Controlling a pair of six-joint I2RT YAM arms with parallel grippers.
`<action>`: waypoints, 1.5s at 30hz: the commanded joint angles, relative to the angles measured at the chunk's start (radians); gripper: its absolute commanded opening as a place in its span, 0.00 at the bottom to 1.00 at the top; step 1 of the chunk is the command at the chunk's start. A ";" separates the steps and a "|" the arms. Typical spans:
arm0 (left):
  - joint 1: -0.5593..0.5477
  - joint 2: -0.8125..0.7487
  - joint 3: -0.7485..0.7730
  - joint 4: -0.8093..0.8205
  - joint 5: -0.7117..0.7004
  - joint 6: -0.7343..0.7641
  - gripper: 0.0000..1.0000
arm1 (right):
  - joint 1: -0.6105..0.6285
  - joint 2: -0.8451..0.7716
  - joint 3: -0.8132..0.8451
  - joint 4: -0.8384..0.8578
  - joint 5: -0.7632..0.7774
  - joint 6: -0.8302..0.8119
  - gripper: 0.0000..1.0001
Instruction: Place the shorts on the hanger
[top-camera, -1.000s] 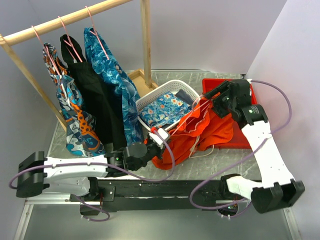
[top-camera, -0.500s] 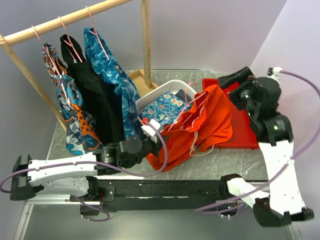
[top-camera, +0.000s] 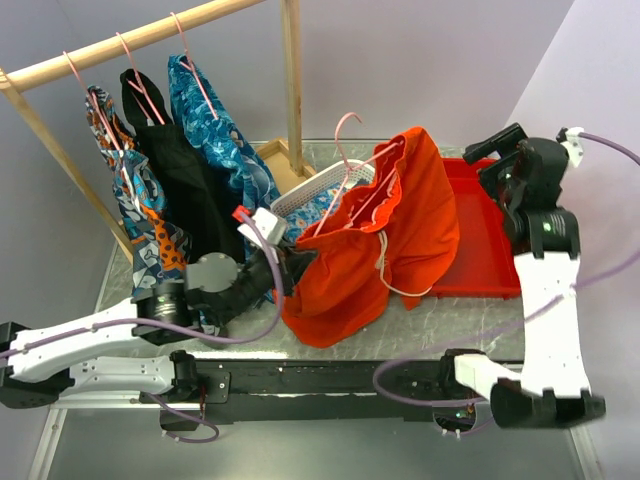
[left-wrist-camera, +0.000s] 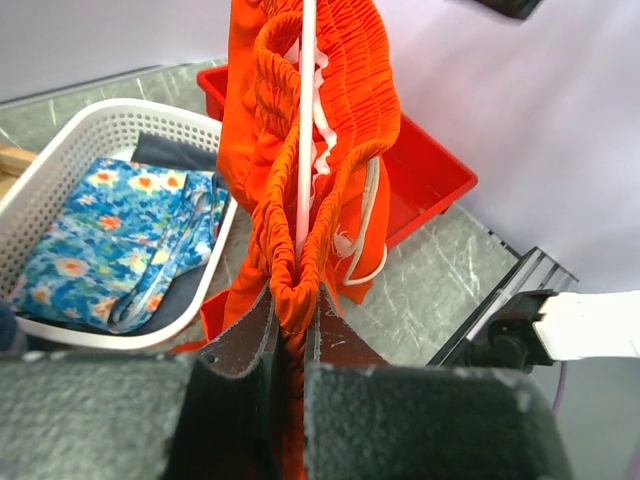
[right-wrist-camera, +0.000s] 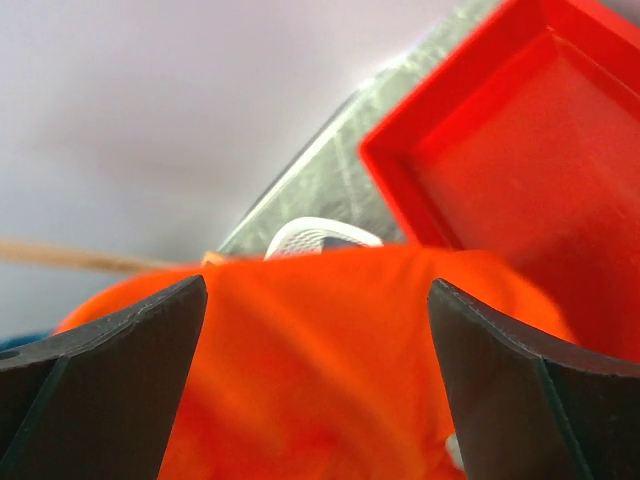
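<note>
The bright orange shorts hang lifted over the table, threaded on the pink hanger, whose hook sticks up above the waistband. My left gripper holds them from the lower left. In the left wrist view it is shut on the gathered waistband of the shorts, with the hanger's wire running up through the fabric. The white drawstring dangles. My right gripper stands open to the right, apart from the shorts. In its own view the right gripper is empty, the shorts blurred beyond it.
A wooden rail at the back left carries a blue floral cloth and a black garment on hangers. A white basket with patterned cloth sits mid-table. A red tray lies at the right, under my right gripper.
My left arm has raised the shorts and hanger up off the table. My right gripper has opened, let go and drawn back to the right over the red tray.
</note>
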 joint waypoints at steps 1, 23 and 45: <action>0.001 -0.046 0.131 -0.038 -0.020 0.008 0.01 | -0.046 0.072 -0.029 0.096 -0.060 0.022 0.98; 0.001 -0.042 0.457 -0.163 0.028 0.070 0.01 | -0.050 0.447 -0.181 0.722 -0.491 0.036 1.00; -0.047 0.105 0.379 0.181 -0.457 0.004 0.01 | 0.368 0.427 -0.263 0.818 -0.588 0.073 1.00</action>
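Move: The left hand grips the orange shorts' waistband with the hanger end in it. The rack's free rod lies about 40 cm ahead, 16 left and 23 above; the hanging blue shorts are about 30 ahead, 20 left, the white basket 32 ahead, 5 right, far below. From the empty right hand the orange shorts' middle is some 22 cm left, 7 back and 18 below; the red tray 13 ahead, 9 right, and the basket 17 ahead, 29 left, both well below. Still pinching waistband and hanger end together, the left hand lifts them about 13 cm and a little left, towards the rod, then eases forward, swinging some 15 degrees counter-clockwise. The right hand, open throughout, dives forward and down, then sweeps over 20 cm left with a slight pull back, turning about 50 degrees counter-clockwise in behind the orange shorts. ##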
